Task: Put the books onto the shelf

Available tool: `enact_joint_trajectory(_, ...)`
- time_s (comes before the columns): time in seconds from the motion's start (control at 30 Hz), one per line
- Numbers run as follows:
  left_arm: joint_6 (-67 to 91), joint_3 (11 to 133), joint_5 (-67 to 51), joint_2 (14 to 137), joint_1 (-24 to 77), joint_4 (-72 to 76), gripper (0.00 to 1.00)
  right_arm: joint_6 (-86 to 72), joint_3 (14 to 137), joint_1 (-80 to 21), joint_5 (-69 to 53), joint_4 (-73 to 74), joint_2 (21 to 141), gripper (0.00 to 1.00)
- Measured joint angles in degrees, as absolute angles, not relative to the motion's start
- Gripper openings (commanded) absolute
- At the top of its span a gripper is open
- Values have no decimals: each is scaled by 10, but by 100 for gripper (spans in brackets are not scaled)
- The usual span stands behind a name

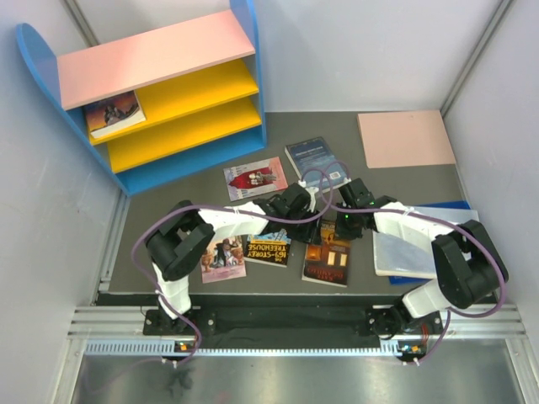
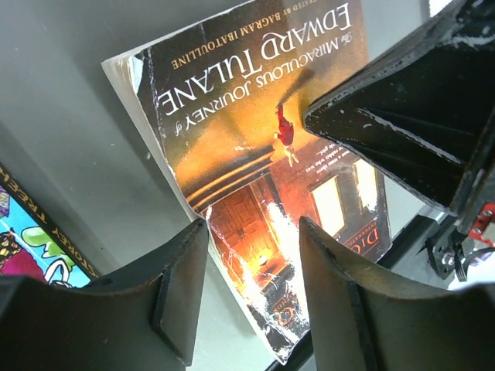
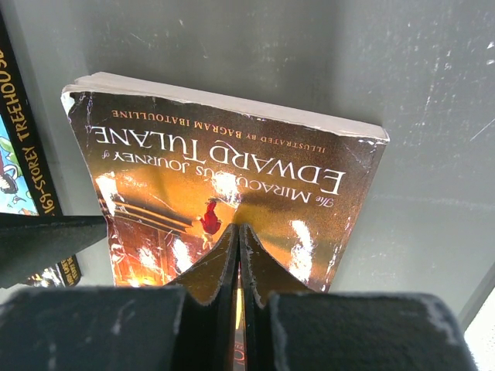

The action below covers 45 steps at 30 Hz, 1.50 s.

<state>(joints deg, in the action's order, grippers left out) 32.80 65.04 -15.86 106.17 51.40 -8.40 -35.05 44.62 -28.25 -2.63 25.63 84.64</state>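
The dark orange-brown book [image 1: 328, 259] lies flat on the grey table, and both grippers are on it. My left gripper [image 2: 251, 236] is open, its fingers [image 2: 182, 286] astride the book's left edge [image 2: 232, 255] and clear of it. My right gripper [image 3: 238, 229] is shut with nothing between the jaws, its tips resting on the cover [image 3: 255, 166]. On the table also lie the blue-yellow cartoon book [image 1: 268, 248], the pink-purple book [image 1: 224, 258], the red-white book [image 1: 255, 178] and the navy book [image 1: 316, 162]. The shelf [image 1: 38, 71] stands at the back left.
A dark-covered book [image 1: 114, 114] lies on the shelf's upper yellow board [image 1: 202, 88]. A flat pink board [image 1: 406, 139] lies at the back right. A large pale blue-white pad [image 1: 400, 252] sits under my right arm. Pale walls close in on three sides.
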Motion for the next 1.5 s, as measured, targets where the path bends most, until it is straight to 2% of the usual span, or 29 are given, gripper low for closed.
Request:
enact_joint_trajectory(0.27,337,614,-183,1048,508,-30,59,-349,443,-282,-27,250,845,0)
enact_joint_trajectory(0.47,371,569,-249,1029,510,31,68,-346,443,-282,-26,244,845,0)
enact_joint_trajectory(0.7,405,558,-319,1019,536,129,70,-345,443,-282,-30,232,849,0)
enact_joint_trajectory(0.93,418,557,-292,1013,541,133,72,-345,443,-282,-34,223,852,0)
enact_joint_trajectory(1.13,424,539,-203,981,519,76,81,-345,443,-282,-37,218,854,0)
enact_joint_trajectory(1.33,437,503,-169,935,434,59,82,-344,444,-282,-40,214,856,0)
enact_joint_trajectory(1.5,444,506,-176,961,420,64,78,-341,444,-282,-45,207,859,0)
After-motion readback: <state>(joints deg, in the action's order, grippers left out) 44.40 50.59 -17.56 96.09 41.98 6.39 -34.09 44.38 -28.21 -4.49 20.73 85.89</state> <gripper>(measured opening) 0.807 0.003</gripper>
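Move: The Edward Tulane book is under both hands. Its middle is about 2 cm back, 5 cm right and 3 cm below the left hand, whose parted fingers straddle the book's left edge. From the right hand's shut tips, it is 5 cm back, 2 cm left and just below. From the left hand, the Treehouse book lies some 12 cm left and 2 cm ahead, and the grey-blue book roughly 23 cm ahead and 1 cm right, both about 4 cm lower. Back, up and to the right first, roughly 5 cm each way, the left hand comes free of the Edward Tulane book's left edge with its fingers tilting flatter. It then swings forward and left, away from that book to beside the Treehouse book, turning counter-clockwise and opening wider. The right hand keeps its shut tips on the cover, creeping about 1 cm forward and left. ##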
